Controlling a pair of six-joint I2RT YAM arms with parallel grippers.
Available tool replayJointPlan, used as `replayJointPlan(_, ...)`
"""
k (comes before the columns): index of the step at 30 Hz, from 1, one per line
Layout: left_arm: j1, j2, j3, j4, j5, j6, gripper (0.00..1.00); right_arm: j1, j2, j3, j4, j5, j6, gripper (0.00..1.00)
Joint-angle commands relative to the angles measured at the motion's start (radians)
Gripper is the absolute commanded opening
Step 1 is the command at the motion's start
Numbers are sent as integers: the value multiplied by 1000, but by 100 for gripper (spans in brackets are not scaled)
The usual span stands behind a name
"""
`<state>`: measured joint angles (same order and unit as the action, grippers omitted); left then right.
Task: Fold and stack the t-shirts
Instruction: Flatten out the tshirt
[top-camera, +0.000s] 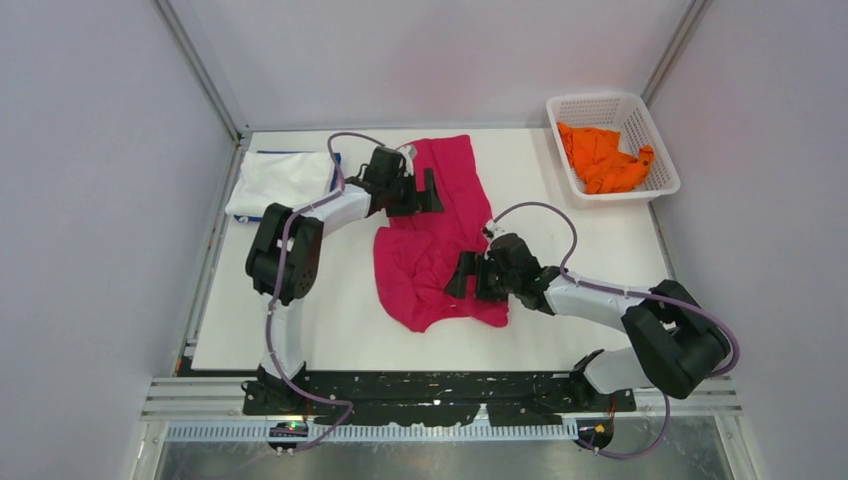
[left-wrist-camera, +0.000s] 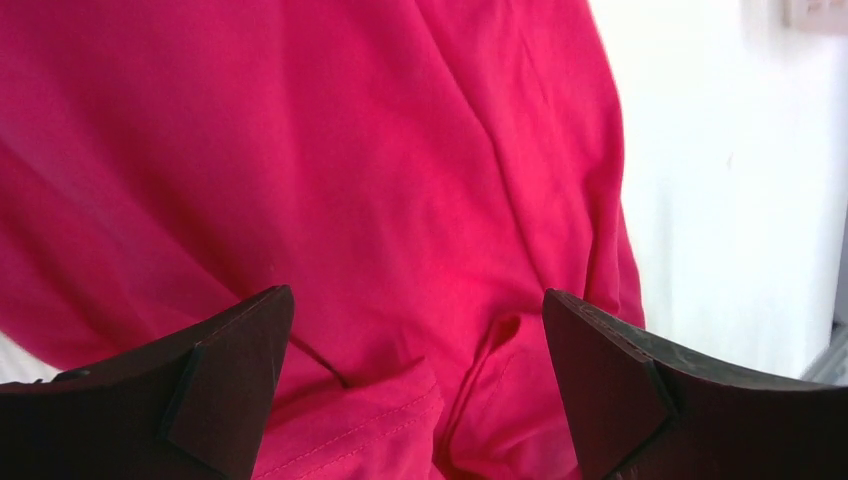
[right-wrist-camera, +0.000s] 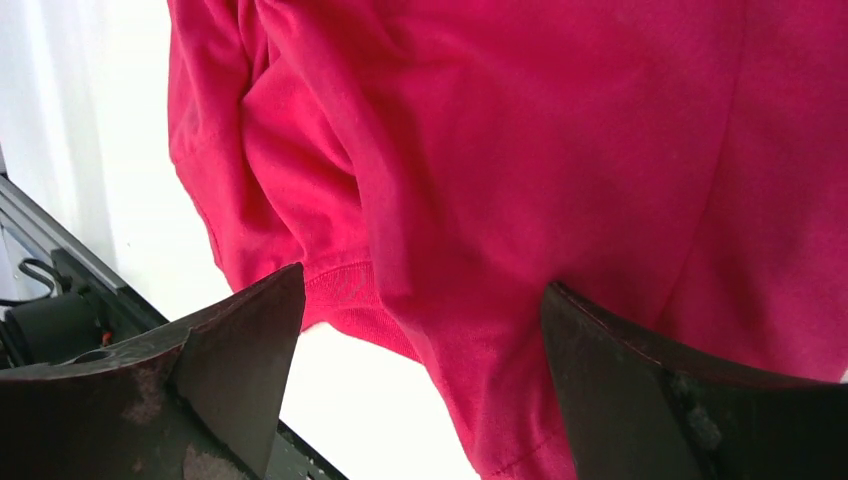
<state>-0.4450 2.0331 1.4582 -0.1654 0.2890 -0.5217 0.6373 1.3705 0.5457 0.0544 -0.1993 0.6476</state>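
A magenta-pink t-shirt (top-camera: 436, 236) lies rumpled and partly folded in the middle of the table, filling both wrist views (left-wrist-camera: 380, 180) (right-wrist-camera: 560, 150). My left gripper (top-camera: 430, 192) hovers open over its upper left edge, a hemmed fold (left-wrist-camera: 400, 420) between the spread fingers. Over the shirt's lower right part my right gripper (top-camera: 462, 276) is open too, with cloth (right-wrist-camera: 480, 340) between its jaws but not pinched. An orange t-shirt (top-camera: 603, 158) sits crumpled in the basket. A folded white t-shirt (top-camera: 282, 180) rests at the far left, a blue edge showing under it.
The white lattice basket (top-camera: 562, 150) stands at the table's back right corner. The table's near edge and black rail (right-wrist-camera: 60, 300) show in the right wrist view. Grey walls close in on both sides.
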Motion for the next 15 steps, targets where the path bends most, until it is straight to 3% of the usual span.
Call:
replayJointPlan(1,-4,-17,-55,-1,134,-31,100,-42,48,0,-2,92,24,95)
replayJointPlan(11,-68,-393,-813,410,239,-203,100,-399,87,0,-37,43,-40,95)
replayJointPlan(15,-176,-523,-1036,489,240,-272,100,-486,127,79,-63,31,-18,96)
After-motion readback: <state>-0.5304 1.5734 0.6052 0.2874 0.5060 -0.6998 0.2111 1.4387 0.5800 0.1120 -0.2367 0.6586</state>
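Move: The pink t-shirt lies crumpled under both hands, its middle some 9 cm back and 5 cm right of the left hand and about 5 cm below it. From the right hand that middle is about 10 cm ahead and 8 cm left, only a centimetre or so lower. The folded stack sits about 32 cm left and 2 cm ahead of the left hand; the white basket is some 32 cm ahead and 33 cm right of the right hand. The t-shirt's upper part is taken by the left hand, which sinks about 3 cm onto the cloth and then drags it some 19 cm back towards the base, tilting a little. The shirt's lower right part is swept by the right hand, still down on the cloth and staying level, about 14 cm right and forward towards the basket, the wrist turning clockwise. Both grippers stay wide open. ##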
